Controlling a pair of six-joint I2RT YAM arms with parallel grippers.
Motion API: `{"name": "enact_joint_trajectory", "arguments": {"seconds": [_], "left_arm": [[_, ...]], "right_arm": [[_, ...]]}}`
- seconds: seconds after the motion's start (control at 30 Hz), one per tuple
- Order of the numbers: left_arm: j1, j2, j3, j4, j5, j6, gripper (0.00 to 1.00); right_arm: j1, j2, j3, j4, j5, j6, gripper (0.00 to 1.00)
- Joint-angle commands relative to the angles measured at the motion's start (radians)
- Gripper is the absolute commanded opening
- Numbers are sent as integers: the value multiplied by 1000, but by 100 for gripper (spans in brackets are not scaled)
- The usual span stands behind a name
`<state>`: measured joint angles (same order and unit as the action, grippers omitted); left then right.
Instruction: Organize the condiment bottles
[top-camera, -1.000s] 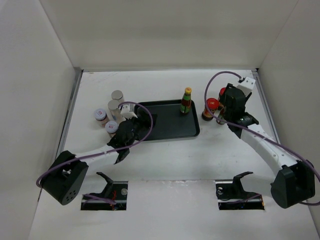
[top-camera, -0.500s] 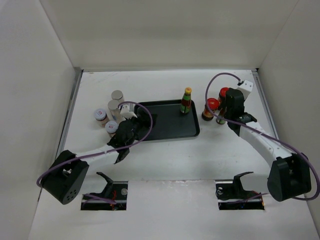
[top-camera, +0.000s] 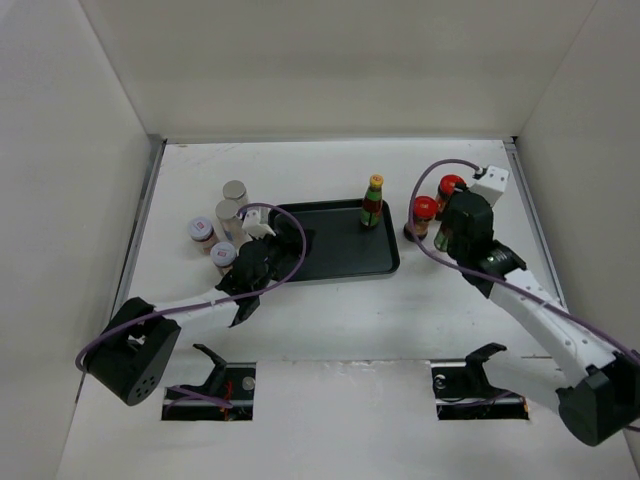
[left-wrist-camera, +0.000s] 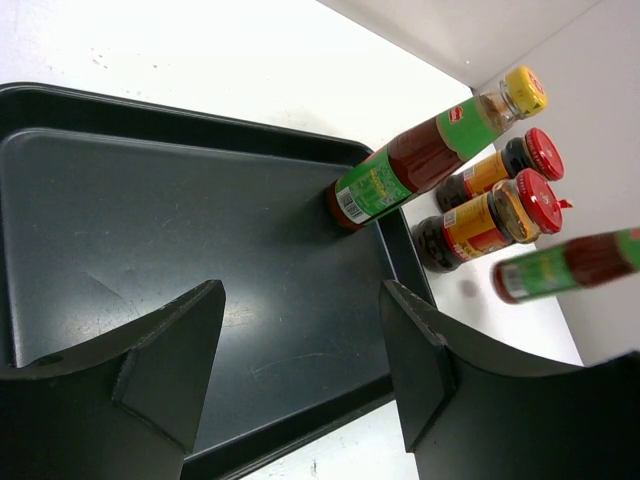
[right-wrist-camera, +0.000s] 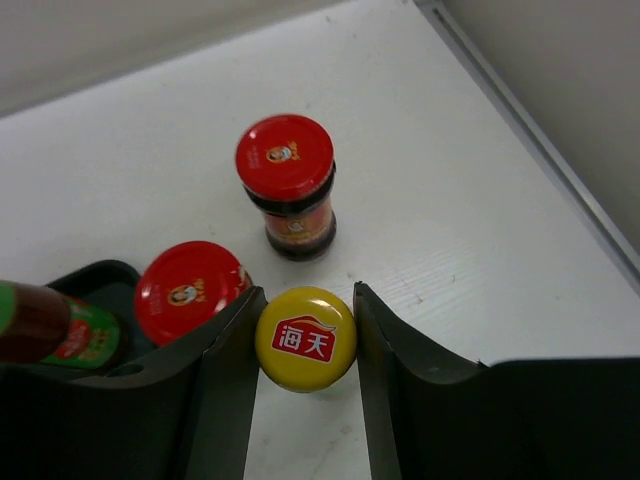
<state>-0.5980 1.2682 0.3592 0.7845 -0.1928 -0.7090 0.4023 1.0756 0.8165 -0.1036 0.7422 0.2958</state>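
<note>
My right gripper (right-wrist-camera: 306, 340) is shut on a slim dark yellow-capped bottle (right-wrist-camera: 306, 338), its fingers pressing both sides of the neck just under the cap. That bottle (left-wrist-camera: 565, 265) looks blurred in the left wrist view, right of the tray. Two red-lidded jars (top-camera: 423, 212) (top-camera: 450, 186) stand just beyond it. The other yellow-capped bottle (top-camera: 372, 203) stands upright in the far right corner of the black tray (top-camera: 340, 262). My left gripper (top-camera: 285, 243) hangs open over the tray's left part, holding nothing. Two silver-lidded shakers (top-camera: 234, 191) (top-camera: 228, 213) and two white-lidded jars (top-camera: 202, 231) (top-camera: 224, 254) stand left of the tray.
White walls enclose the table on the left, back and right. A metal rail (right-wrist-camera: 530, 140) runs along the right edge, close to the red-lidded jars (right-wrist-camera: 285, 160). The tray's corner (right-wrist-camera: 100, 275) lies just left of my right fingers.
My right gripper has closed on the yellow-capped bottle and drawn slightly toward the near side with it. The left arm has stayed still.
</note>
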Motion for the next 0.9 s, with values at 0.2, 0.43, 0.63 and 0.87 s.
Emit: {"name": "enact_joint_trajectory", "arguments": {"seconds": [0.2, 0.43, 0.63, 0.87], "left_arm": [[11, -56, -17, 53, -4, -4, 62], [30, -76, -31, 52, -17, -6, 62], [40, -86, -35, 50, -22, -3, 62], [45, -86, -39, 50, -23, 0, 62]], "right_arm": [[225, -103, 258, 61, 79, -135, 19], [328, 42, 355, 129, -131, -104, 19], [390, 210, 421, 298, -245, -136, 18], [382, 415, 496, 400, -326, -127, 17]]}}
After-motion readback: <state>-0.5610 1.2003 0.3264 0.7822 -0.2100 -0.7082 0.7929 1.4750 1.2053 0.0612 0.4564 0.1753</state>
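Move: The held yellow-capped sauce bottle is bound for the open middle of the tray, about 27 cm left, 5 cm ahead and 21 cm below the right hand. The standing sauce bottle is 9 cm ahead, 19 left; the near jar 6 ahead, 6 left; the far jar 13 ahead, 2 right; their middles are 11 to 16 cm lower. From the left hand, that tray spot lies some 4 cm ahead, 9 right and 14 below. The sauce bottle, still pinched near its cap by the right hand, rises about 12 cm, swings left past the near side of both the near jar and the standing bottle, then sinks some 7 cm towards the tray's open middle. It travels roughly 25 cm left in all, turning about 40 degrees counter-clockwise, easing forward late, with the grip unchanged. The empty left hand edges 2 cm left. ##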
